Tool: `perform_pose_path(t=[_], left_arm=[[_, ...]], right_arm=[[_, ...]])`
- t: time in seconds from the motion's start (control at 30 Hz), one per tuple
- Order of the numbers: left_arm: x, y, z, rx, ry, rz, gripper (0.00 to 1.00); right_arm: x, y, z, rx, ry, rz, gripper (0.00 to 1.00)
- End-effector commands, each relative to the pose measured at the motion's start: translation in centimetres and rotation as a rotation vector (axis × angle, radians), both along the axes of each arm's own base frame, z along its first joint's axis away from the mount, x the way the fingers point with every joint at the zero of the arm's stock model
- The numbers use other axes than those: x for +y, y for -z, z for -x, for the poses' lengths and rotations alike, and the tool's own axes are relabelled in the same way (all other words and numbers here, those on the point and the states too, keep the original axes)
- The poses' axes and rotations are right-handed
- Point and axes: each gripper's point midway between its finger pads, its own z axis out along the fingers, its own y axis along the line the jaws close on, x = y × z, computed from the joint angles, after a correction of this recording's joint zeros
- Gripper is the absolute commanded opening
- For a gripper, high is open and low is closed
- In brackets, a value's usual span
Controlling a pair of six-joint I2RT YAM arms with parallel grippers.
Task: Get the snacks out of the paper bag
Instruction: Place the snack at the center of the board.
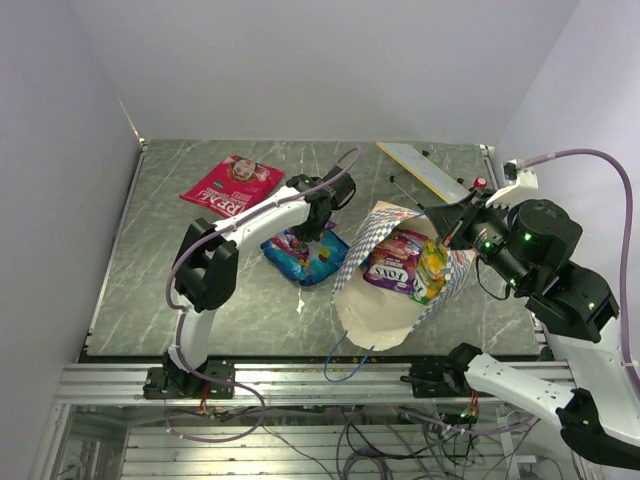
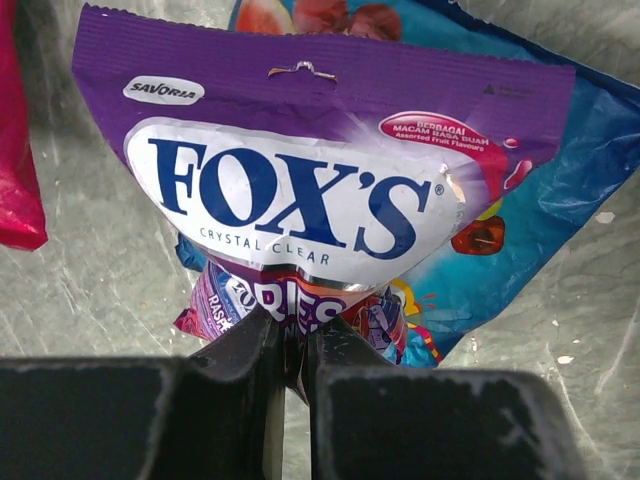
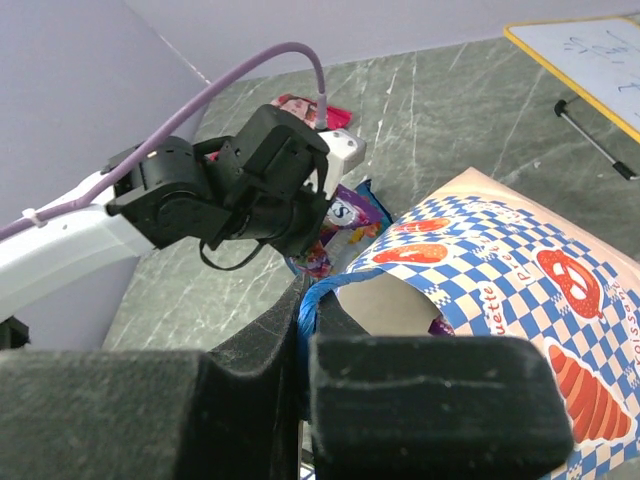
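Observation:
The blue-and-white checkered paper bag (image 1: 385, 310) lies on its side right of centre, mouth held up. My right gripper (image 1: 447, 226) is shut on its blue string handle (image 3: 318, 300). Inside show a pink-purple Fox's packet (image 1: 393, 265) and a yellow-green packet (image 1: 433, 268). Left of the bag, my left gripper (image 2: 290, 335) is shut on the bottom edge of a purple Fox's packet (image 2: 290, 190). That packet hangs just over a larger blue packet (image 2: 540, 200) lying on the table. A red-pink packet (image 1: 232, 185) lies flat at the far left.
A flat white strip with a yellow edge (image 1: 420, 168) and a thin metal leg with a black tip (image 3: 590, 140) lie behind the bag at the far right. The bag's second blue handle (image 1: 350, 365) trails over the table's near edge. The left arm (image 3: 230, 190) stands close to the bag's mouth.

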Motion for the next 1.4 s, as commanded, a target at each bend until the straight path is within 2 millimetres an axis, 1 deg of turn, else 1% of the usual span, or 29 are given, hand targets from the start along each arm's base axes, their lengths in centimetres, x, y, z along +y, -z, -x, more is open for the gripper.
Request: perform_pose_path(t=[0.0, 0.1, 0.17, 0.2, 0.23, 0.3, 0.37, 0.4, 0.43, 0.53, 0.57, 0.6, 0.67, 0.73, 0.8, 0.87, 0.97, 1.07, 1.17, 1.2, 1.23, 1.27, 1.37], left_arm=[[-1.3, 1.5, -0.5, 0.039, 0.033, 0.051, 0.19], [-0.7, 3.4, 0.3, 0.103, 0.025, 0.061, 0.33], [-0.4, 3.8, 0.7, 0.134, 0.019, 0.096, 0.47], [-0.4, 3.9, 0.9, 0.141, 0.022, 0.122, 0.55], [-0.5, 3.9, 1.1, 0.148, 0.021, 0.151, 0.59], [-0.7, 4.1, 1.3, 0.163, 0.016, 0.210, 0.62], [-0.5, 4.7, 1.8, 0.191, 0.001, 0.246, 0.64], [-0.5, 4.8, 2.0, 0.203, -0.002, 0.267, 0.66], [-0.4, 5.0, 2.1, 0.212, -0.007, 0.279, 0.69], [-0.1, 5.2, 2.4, 0.227, -0.008, 0.289, 0.82], [-0.2, 5.1, 2.5, 0.229, -0.003, 0.291, 0.87], [-0.2, 4.8, 2.4, 0.225, 0.000, 0.296, 0.89], [-0.1, 4.2, 2.5, 0.218, 0.011, 0.300, 0.91], [-0.1, 3.0, 2.2, 0.198, 0.021, 0.308, 0.92], [-0.2, 1.0, 2.0, 0.169, 0.028, 0.331, 0.93], [-0.3, -1.6, 1.8, 0.130, 0.037, 0.365, 0.93], [-0.7, -5.6, 2.1, 0.084, 0.054, 0.435, 0.95], [-1.4, -9.0, 3.0, 0.058, 0.083, 0.535, 0.95], [-1.8, -11.9, 4.2, 0.030, 0.098, 0.632, 0.95], [-1.9, -13.1, 4.8, 0.013, 0.104, 0.671, 0.95], [-2.0, -13.7, 5.2, 0.015, 0.107, 0.699, 0.95], [-2.0, -14.8, 5.8, 0.005, 0.112, 0.736, 0.94], [-1.8, -16.7, 7.3, -0.015, 0.125, 0.806, 0.94]], right_arm=[[-0.7, -1.8, 1.0, -0.029, 0.009, -0.079, 0.00], [-1.3, -1.9, 1.3, -0.028, 0.033, -0.100, 0.00], [-1.5, -1.9, 1.5, -0.027, 0.040, -0.125, 0.00], [-1.5, -2.1, 1.6, -0.031, 0.038, -0.134, 0.00], [-1.5, -2.1, 1.7, -0.030, 0.036, -0.138, 0.00], [-1.6, -1.7, 1.9, -0.020, 0.035, -0.137, 0.00], [-1.8, -1.4, 2.1, -0.012, 0.041, -0.136, 0.00], [-1.9, -1.3, 2.1, -0.010, 0.044, -0.135, 0.00], [-2.0, -1.2, 2.1, -0.010, 0.047, -0.135, 0.00], [-2.1, -1.5, 2.2, -0.024, 0.049, -0.147, 0.00], [-2.2, -1.6, 2.2, -0.030, 0.047, -0.148, 0.00], [-2.1, -1.6, 2.2, -0.032, 0.048, -0.144, 0.00], [-2.0, -1.8, 2.1, -0.036, 0.045, -0.138, 0.00], [-1.7, -1.8, 1.9, -0.038, 0.034, -0.134, 0.00], [-1.1, -1.8, 1.6, -0.039, 0.018, -0.129, 0.00], [-0.4, -1.8, 1.2, -0.041, 0.000, -0.126, 0.00], [0.7, -1.9, 0.3, -0.045, -0.023, -0.110, 0.00], [1.3, -2.4, -1.0, -0.058, -0.011, -0.086, 0.00], [1.5, -3.6, -2.2, -0.089, 0.011, -0.059, 0.00], [1.7, -3.9, -2.7, -0.094, 0.023, -0.053, 0.00], [1.9, -4.4, -3.2, -0.102, 0.028, -0.049, 0.00], [2.1, -4.7, -3.7, -0.110, 0.032, -0.042, 0.00], [3.4, -5.9, -5.2, -0.145, 0.020, -0.017, 0.00]])
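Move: The left gripper pinches the Fox's pack just over the blue pack, the place to lay it; the blue pack's middle is about 7 cm below the left hand and 2 cm to its right, level fore and aft. The red pack lies some 13 cm ahead and 17 cm left of that hand; the paper bag stands roughly 20 cm to its right and 5 cm back. From the right hand, the blue pack is about 13 cm forward, 15 cm left and 37 cm down. Lower the left gripper about 3 cm onto the blue pack while opening the fingers wide to let go of the Fox's pack, dipping the hand's left side, then lift away some 18 cm and draw back 5, dipping that side further. With the right gripper, keep the paper bag's blue handle pinched; ease back and right slightly, then go forward and left. ##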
